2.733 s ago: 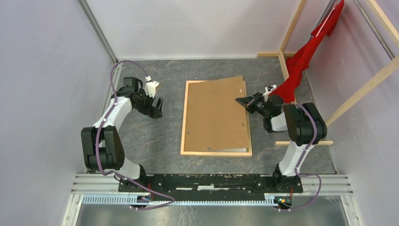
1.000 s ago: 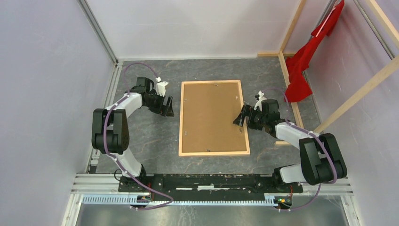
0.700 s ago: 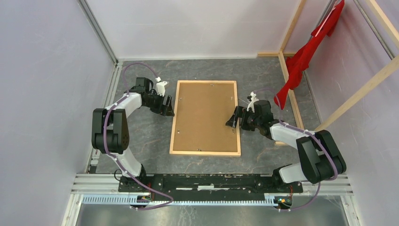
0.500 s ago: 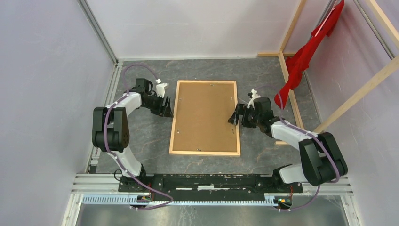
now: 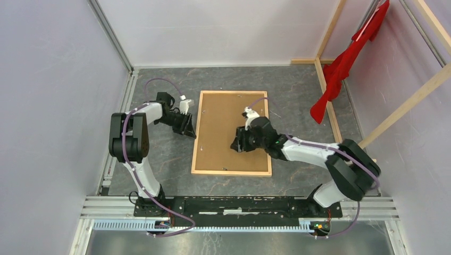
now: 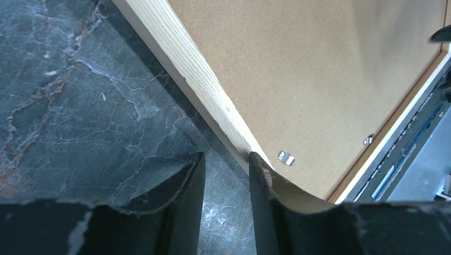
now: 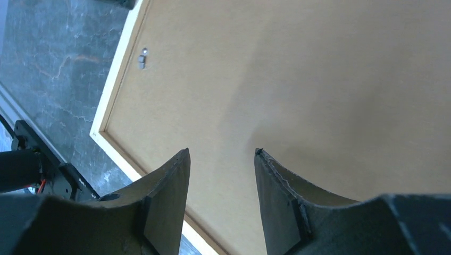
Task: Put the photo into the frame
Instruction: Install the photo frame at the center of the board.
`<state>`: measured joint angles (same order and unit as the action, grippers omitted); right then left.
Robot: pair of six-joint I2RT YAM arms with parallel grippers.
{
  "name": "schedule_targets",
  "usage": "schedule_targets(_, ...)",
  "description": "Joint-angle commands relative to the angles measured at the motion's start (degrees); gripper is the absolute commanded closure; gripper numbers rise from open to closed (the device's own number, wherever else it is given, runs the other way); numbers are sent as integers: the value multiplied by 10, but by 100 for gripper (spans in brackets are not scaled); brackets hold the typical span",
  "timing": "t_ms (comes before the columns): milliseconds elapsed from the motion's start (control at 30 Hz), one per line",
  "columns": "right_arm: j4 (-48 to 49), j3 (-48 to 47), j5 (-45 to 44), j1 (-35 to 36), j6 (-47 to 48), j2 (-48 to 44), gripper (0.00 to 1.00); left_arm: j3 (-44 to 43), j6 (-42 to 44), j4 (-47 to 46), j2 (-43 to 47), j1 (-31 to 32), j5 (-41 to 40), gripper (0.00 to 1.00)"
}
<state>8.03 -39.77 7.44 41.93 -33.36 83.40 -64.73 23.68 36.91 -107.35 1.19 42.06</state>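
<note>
The frame (image 5: 231,172) of light wood lies face down on the dark table, with the brown backing board (image 5: 223,117) set inside it. The photo is hidden. My left gripper (image 5: 186,128) sits low on the table just outside the frame's left rail. In the left wrist view the left gripper (image 6: 226,157) is open over bare table, and one finger (image 6: 260,180) touches the rail (image 6: 197,79). My right gripper (image 5: 237,143) hovers over the board's middle. In the right wrist view the right gripper (image 7: 222,153) is open with only the board (image 7: 319,79) beneath it.
A red cloth (image 5: 340,69) hangs on the wooden rack beams (image 5: 325,90) at the right. Small metal clips (image 6: 286,158) (image 7: 142,58) hold the board at the frame's edges. The arms' mounting rail (image 5: 239,204) runs along the near edge.
The frame slid left toward my left gripper. My right gripper moved from the frame's right rail to over the board's middle. Both grippers' jaws are narrowing.
</note>
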Motion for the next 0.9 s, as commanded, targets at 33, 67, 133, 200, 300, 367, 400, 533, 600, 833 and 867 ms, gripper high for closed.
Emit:
schedule_targets(33,70,-85,-6,50,-25,91,47,-30,38,35,-1,-2,32,58)
schedule_targets(67,77,-97,-4,57,-27,107,47,-30,39,36,3,-2,35,59)
schedule_targets(133,99,-110,3,66,-39,133,47,-33,39,35,2,-2,34,61)
schedule_targets(200,112,-126,11,72,-46,157,49,-36,39,35,-5,-2,32,65)
schedule_targets(300,120,-154,17,80,-47,190,55,-37,40,35,-21,-2,35,69)
schedule_targets(367,130,-164,24,83,-51,206,60,-37,41,34,-33,-1,37,70)
schedule_targets(400,133,-168,26,86,-52,215,64,-38,44,34,-37,-1,37,71)
schedule_targets(533,139,-180,32,97,-56,239,69,-35,46,29,-44,-1,33,73)
schedule_targets(600,139,-187,36,102,-58,251,69,-32,44,25,-45,-1,31,73)
schedule_targets(833,144,-206,40,110,-63,286,72,-29,45,24,-44,-1,18,76)
schedule_targets(867,145,-210,40,110,-64,289,72,-28,45,24,-43,-1,17,77)
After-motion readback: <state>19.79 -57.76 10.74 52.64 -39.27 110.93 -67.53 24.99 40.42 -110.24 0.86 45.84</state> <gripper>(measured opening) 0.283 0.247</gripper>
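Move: The metal clip by the frame's left side lies about 16 cm left of the right gripper, roughly 1 cm farther out and some 7 cm lower. The frame's left rail runs about 3 cm beyond that clip on its left; the near clip, by the bottom rail, is about 10 cm back and 4 cm left of the right gripper. From the left gripper, already at the outside of the left rail, the left clip is roughly 5 cm back, 4 cm right and 2 cm lower. Sweep the right gripper about 13 cm left over the backing board towards the left clip, fast at first, then easing off while sinking some 4 cm, mostly late on. Turn it about 10 degrees counter-clockwise and draw its fingers to roughly half their gap, staying clear above the board. Keep the left gripper in place with a fingertip against the rail's outer edge, its fingers partly closing. ##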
